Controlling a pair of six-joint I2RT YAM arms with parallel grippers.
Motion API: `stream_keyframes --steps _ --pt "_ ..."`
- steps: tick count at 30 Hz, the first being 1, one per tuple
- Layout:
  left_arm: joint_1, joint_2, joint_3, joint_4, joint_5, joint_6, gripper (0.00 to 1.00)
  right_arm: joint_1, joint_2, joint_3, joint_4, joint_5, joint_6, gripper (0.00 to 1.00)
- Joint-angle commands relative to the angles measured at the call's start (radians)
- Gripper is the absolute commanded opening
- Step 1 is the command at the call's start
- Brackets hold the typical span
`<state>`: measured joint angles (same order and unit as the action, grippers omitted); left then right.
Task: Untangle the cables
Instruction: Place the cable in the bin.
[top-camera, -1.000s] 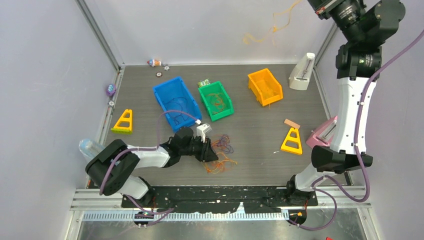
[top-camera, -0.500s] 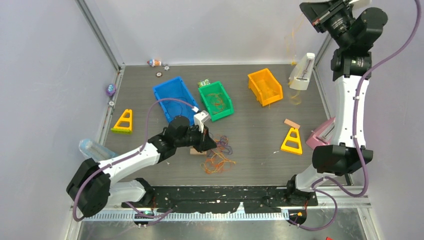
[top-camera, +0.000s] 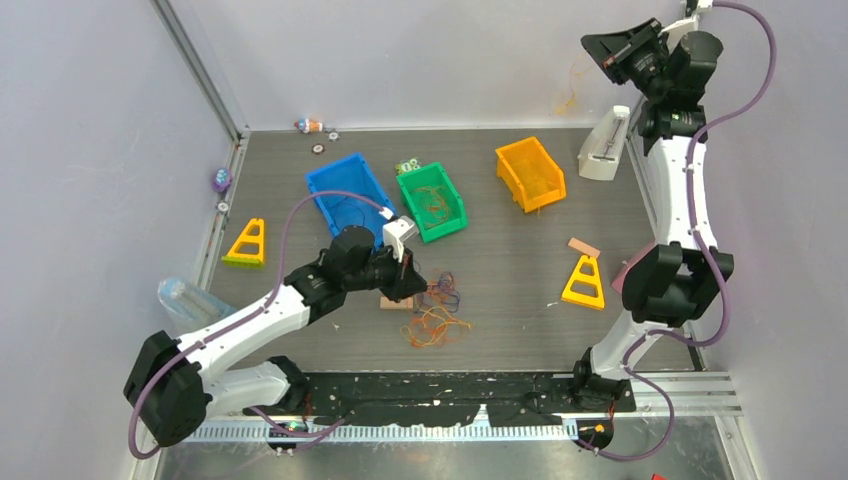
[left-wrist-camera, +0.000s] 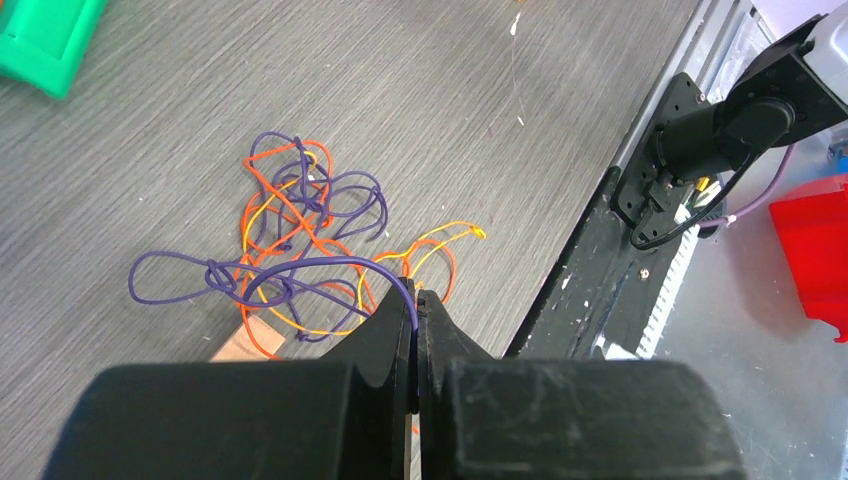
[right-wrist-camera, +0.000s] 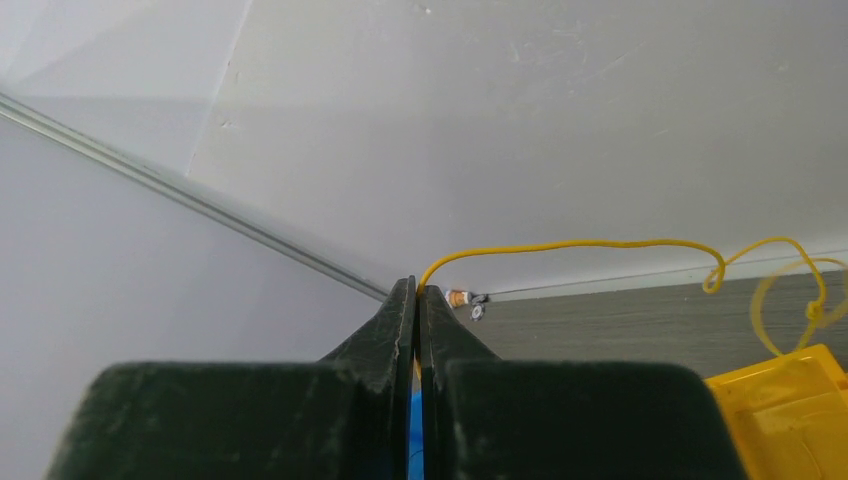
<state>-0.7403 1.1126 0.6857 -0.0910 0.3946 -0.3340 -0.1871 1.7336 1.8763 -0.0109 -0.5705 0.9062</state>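
The cables (top-camera: 437, 312) lie as a loose tangle of orange, yellow and purple strands on the grey table, near the front centre. My left gripper (top-camera: 413, 284) hangs just left of the tangle. In the left wrist view it (left-wrist-camera: 415, 296) is shut on a purple cable (left-wrist-camera: 320, 263) that arcs up from the tangle (left-wrist-camera: 300, 240). My right gripper (top-camera: 590, 44) is raised high at the back right. In the right wrist view it (right-wrist-camera: 417, 286) is shut on a thin yellow cable (right-wrist-camera: 560, 243), which dangles with a loop at its free end (top-camera: 571, 92).
Blue bin (top-camera: 345, 200) and green bin (top-camera: 432, 200) hold a few strands. Yellow triangle stands sit at left (top-camera: 247, 243) and right (top-camera: 584, 282). A small wooden block (top-camera: 395, 303) lies beside the tangle. A white holder (top-camera: 603, 146) and a pink one (top-camera: 645, 265) line the right edge.
My left gripper has closed on the purple cable and moved up and back from the tangle. My right arm has swung left and down with the yellow cable.
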Motion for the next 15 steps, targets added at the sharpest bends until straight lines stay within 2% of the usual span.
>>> stream_keyframes --steps 1,9,15 --pt "-0.004 -0.005 0.058 -0.015 -0.012 0.029 0.0 0.0 0.046 0.021 0.088 -0.013 0.043 0.05" --pt "-0.004 0.007 0.073 -0.013 -0.004 0.023 0.0 0.0 0.116 0.058 0.022 -0.008 -0.021 0.05" --pt "-0.005 0.002 0.083 -0.018 -0.013 0.025 0.0 0.046 0.123 0.169 -0.244 0.097 -0.242 0.05"
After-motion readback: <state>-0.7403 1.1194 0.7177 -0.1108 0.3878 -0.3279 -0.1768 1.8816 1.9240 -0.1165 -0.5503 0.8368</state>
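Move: The yellow cable hangs from the right gripper; the yellow bin it is meant for lies about 7 cm ahead, 4 cm to the left and some 43 cm below. The white metronome stands about 11 cm ahead and 14 cm to the right, and the green bin some 29 cm to the left and 4 cm back, both also far below. From the left gripper, the yellow bin is about 40 cm ahead, 26 cm right and 11 cm lower. Lower the right gripper about 8 cm towards the yellow bin while carrying it some 4 cm forward, easing off the forward travel near the end. Let the fingers tip down about 10 degrees and keep them shut on the yellow cable, so that its free length hangs down towards the bin. ##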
